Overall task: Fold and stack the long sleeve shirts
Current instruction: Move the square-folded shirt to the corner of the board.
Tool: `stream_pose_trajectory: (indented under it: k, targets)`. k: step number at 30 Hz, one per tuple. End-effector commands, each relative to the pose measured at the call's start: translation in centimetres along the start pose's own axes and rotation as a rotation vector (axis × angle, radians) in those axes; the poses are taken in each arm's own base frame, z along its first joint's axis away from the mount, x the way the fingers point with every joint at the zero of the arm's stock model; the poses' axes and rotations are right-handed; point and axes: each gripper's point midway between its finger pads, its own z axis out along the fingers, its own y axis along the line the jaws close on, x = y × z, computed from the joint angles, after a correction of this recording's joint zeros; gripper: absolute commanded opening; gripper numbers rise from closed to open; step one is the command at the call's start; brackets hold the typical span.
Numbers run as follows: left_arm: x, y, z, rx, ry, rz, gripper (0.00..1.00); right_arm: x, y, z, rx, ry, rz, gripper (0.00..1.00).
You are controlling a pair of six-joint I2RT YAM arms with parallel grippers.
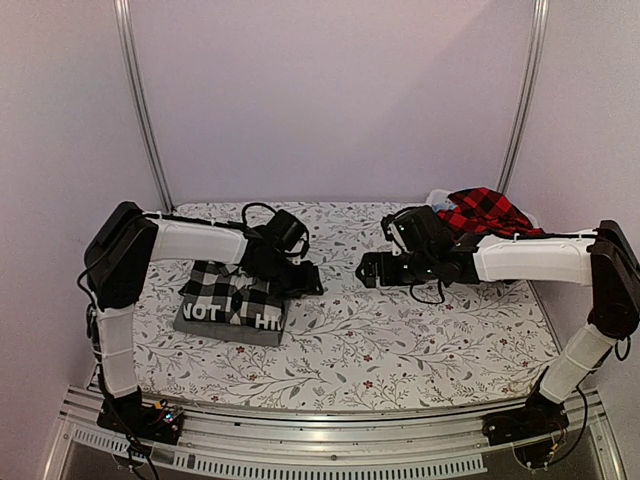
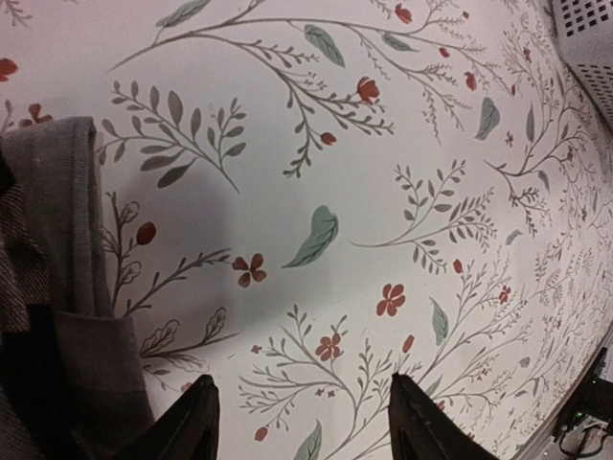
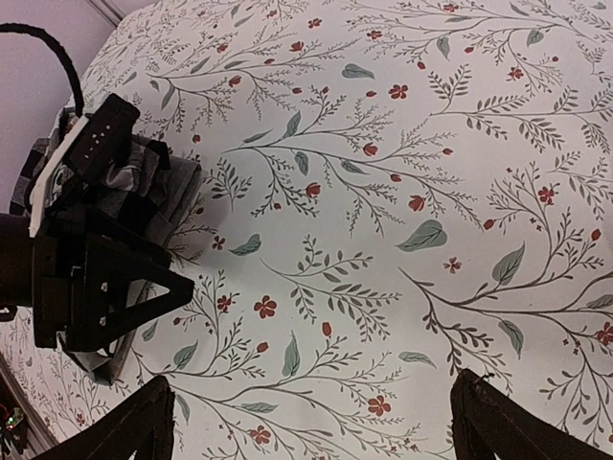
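A black-and-white check shirt with white lettering lies folded on top of a folded grey shirt at the table's left. The grey shirt's edge fills the left side of the left wrist view. A red-and-black check shirt lies crumpled in the white basket at the back right. My left gripper hovers just right of the stack, open and empty. My right gripper faces it over mid-table, wide open with only tablecloth between its fingers.
The floral tablecloth covers the whole table. The basket's perforated wall shows at the top right of the left wrist view. The left arm and the folded stack sit at the left of the right wrist view.
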Motion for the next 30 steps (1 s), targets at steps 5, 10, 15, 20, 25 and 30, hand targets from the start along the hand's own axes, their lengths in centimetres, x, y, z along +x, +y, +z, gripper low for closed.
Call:
stream_pose_trajectory:
  k: [5, 10, 15, 20, 25, 30]
  targets:
    - [-0.5, 3.2, 2.5, -0.13, -0.007, -0.013, 0.6, -0.8, 0.0, -0.3, -0.008, -0.03, 0.019, 0.99]
    - [-1.1, 6.5, 1.4, -0.182, -0.071, -0.1, 0.6, -0.8, -0.1, -0.3, -0.005, -0.032, 0.025, 0.99]
    - [-1.4, 10.2, -0.6, -0.199, -0.133, -0.192, 0.6, -0.8, 0.1, 0.0, -0.015, -0.03, 0.03, 0.99]
    - [-0.9, 13.6, -2.3, -0.218, -0.152, -0.254, 0.6, -0.4, 0.2, 0.5, -0.02, -0.013, 0.03, 0.99]
    - [0.5, 16.2, -4.1, -0.233, -0.155, -0.297, 0.59, -0.2, 0.2, 0.7, -0.021, -0.004, 0.031, 0.99]
    - [2.2, 18.2, -6.1, -0.249, -0.15, -0.32, 0.6, 0.1, 0.1, 0.8, -0.016, 0.0, 0.032, 0.99]
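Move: The stack of folded shirts, grey below and checked on top, has its middle about 18 cm to the left of the left hand, 4 cm back and 2 cm lower; its right edge is only some 5 cm to that hand's left and 4 cm back. The board's near-left corner lies roughly 44 cm left and 27 cm back. From the right hand, the stack's middle is about 32 cm left, 3 cm back and 10 cm down. The outside of the left hand's near finger comes against the right side of the stack and pushes it left along the board. The hand first sinks about 2.5 cm, edging forward, then sweeps left at that height, some 16 cm in all, turning about 20 degrees counter-clockwise with the fingers still part open and gripping nothing. ##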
